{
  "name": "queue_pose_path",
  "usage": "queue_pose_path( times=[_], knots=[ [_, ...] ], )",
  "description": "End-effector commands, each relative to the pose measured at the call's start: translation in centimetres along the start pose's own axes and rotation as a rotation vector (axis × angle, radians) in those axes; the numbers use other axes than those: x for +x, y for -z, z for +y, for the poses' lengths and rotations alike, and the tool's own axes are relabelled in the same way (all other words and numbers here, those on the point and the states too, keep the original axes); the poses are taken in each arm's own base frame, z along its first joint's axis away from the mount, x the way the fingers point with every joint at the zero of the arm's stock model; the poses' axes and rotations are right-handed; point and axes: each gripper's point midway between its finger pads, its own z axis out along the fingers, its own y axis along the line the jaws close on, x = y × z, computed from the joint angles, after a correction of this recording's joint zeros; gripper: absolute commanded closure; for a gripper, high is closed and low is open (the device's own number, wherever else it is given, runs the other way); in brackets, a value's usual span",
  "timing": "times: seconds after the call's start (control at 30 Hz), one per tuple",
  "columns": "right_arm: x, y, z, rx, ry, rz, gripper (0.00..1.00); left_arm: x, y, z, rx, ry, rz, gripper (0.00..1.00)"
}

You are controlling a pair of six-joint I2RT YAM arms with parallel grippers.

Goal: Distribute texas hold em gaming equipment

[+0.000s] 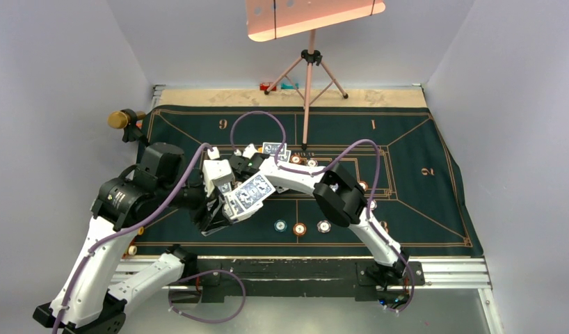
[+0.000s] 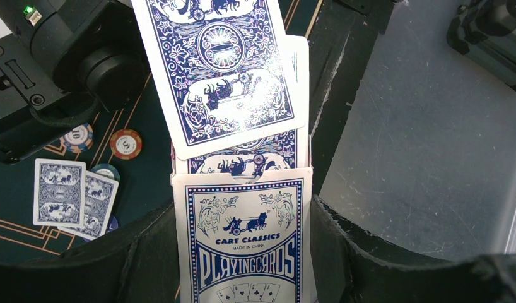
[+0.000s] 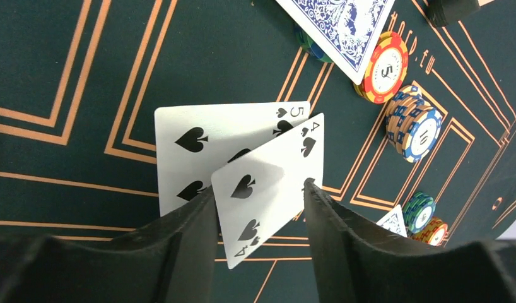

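My left gripper is shut on a white and blue playing-card box, held slanted above the mat's near edge. Blue-backed cards stick out of its top, and one card sits askew. In the top view the box is at centre left, with my left gripper at its left. My right gripper is open over the mat. The four of spades stands tilted between its fingers, leaning on the left one. The five of spades lies behind it. In the top view my right gripper is right beside the box.
Two blue-backed cards lie mid-mat beside chips. Teal, orange-brown and white chips sit near the front line. A chip stack shows in the right wrist view. A tripod stands at the back.
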Motion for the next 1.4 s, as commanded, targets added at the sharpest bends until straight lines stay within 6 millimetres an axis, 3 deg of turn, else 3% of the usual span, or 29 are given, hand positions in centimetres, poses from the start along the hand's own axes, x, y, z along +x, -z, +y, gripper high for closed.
queue_pose_path(
  times=[0.0,0.1,0.3,0.5,0.63,0.77,0.83,0.97,1.1,1.37],
  knots=[
    [-0.8,1.3,0.8,-0.075,-0.041,-0.028,0.39,-1.6,0.8,-0.2,-0.007,-0.039,-0.053,0.97],
    [-0.7,2.0,1.0,-0.124,-0.051,-0.036,0.32,-1.6,0.8,-0.2,-0.007,-0.039,-0.052,0.97],
    [-0.6,3.9,0.7,-0.203,-0.074,-0.055,0.30,-1.6,0.8,-0.3,-0.005,-0.041,-0.052,0.97],
    [-2.7,7.2,0.4,-0.334,-0.121,-0.128,0.29,-1.6,0.8,-0.2,-0.006,-0.041,-0.051,0.97],
    [-5.7,9.9,-2.5,-0.370,-0.204,-0.195,0.28,-1.5,0.9,-0.2,-0.010,-0.049,-0.047,0.97],
    [-8.4,12.5,-7.5,-0.431,-0.334,-0.247,0.26,-1.5,0.9,-0.3,-0.004,-0.051,-0.047,0.97],
    [-8.9,13.4,-9.8,-0.488,-0.401,-0.247,0.26,-1.5,0.9,-0.3,0.001,-0.050,-0.046,0.97],
    [-8.9,15.1,-12.6,-0.566,-0.476,-0.284,0.23,-1.5,0.7,-0.4,0.010,-0.047,-0.048,0.97],
    [-7.5,15.9,-12.8,-0.641,-0.516,-0.262,0.16,-1.3,0.4,-0.5,0.020,-0.037,-0.055,0.97],
    [-3.6,14.8,-13.2,-0.616,-0.568,-0.230,0.11,-0.9,0.4,-0.7,0.025,-0.042,-0.054,0.98]
  ],
)
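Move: The right hand is low over the two dealt spades. The 4 of spades is about 1 cm ahead and 2 cm below, the 5 of spades 2 cm ahead and 4 cm left. The card deck is some 15 cm back, 6 cm left and 20 cm higher; its loose card juts askew about 12 cm back and 3 cm left at that height. From the left hand, the deck's middle lies about 4 cm right, 3 cm below and 1 cm ahead. Drawing back about 3 cm from the just-released 4 of spades, the right hand then climbs roughly 20 cm to about the deck's height, swinging forward and right before easing back and slightly down. Its wrist rolls close to 50 degrees so the fingers turn leftward, and the half-open fingers spread almost fully. The left hand stays in place, still holding the boxed deck. ##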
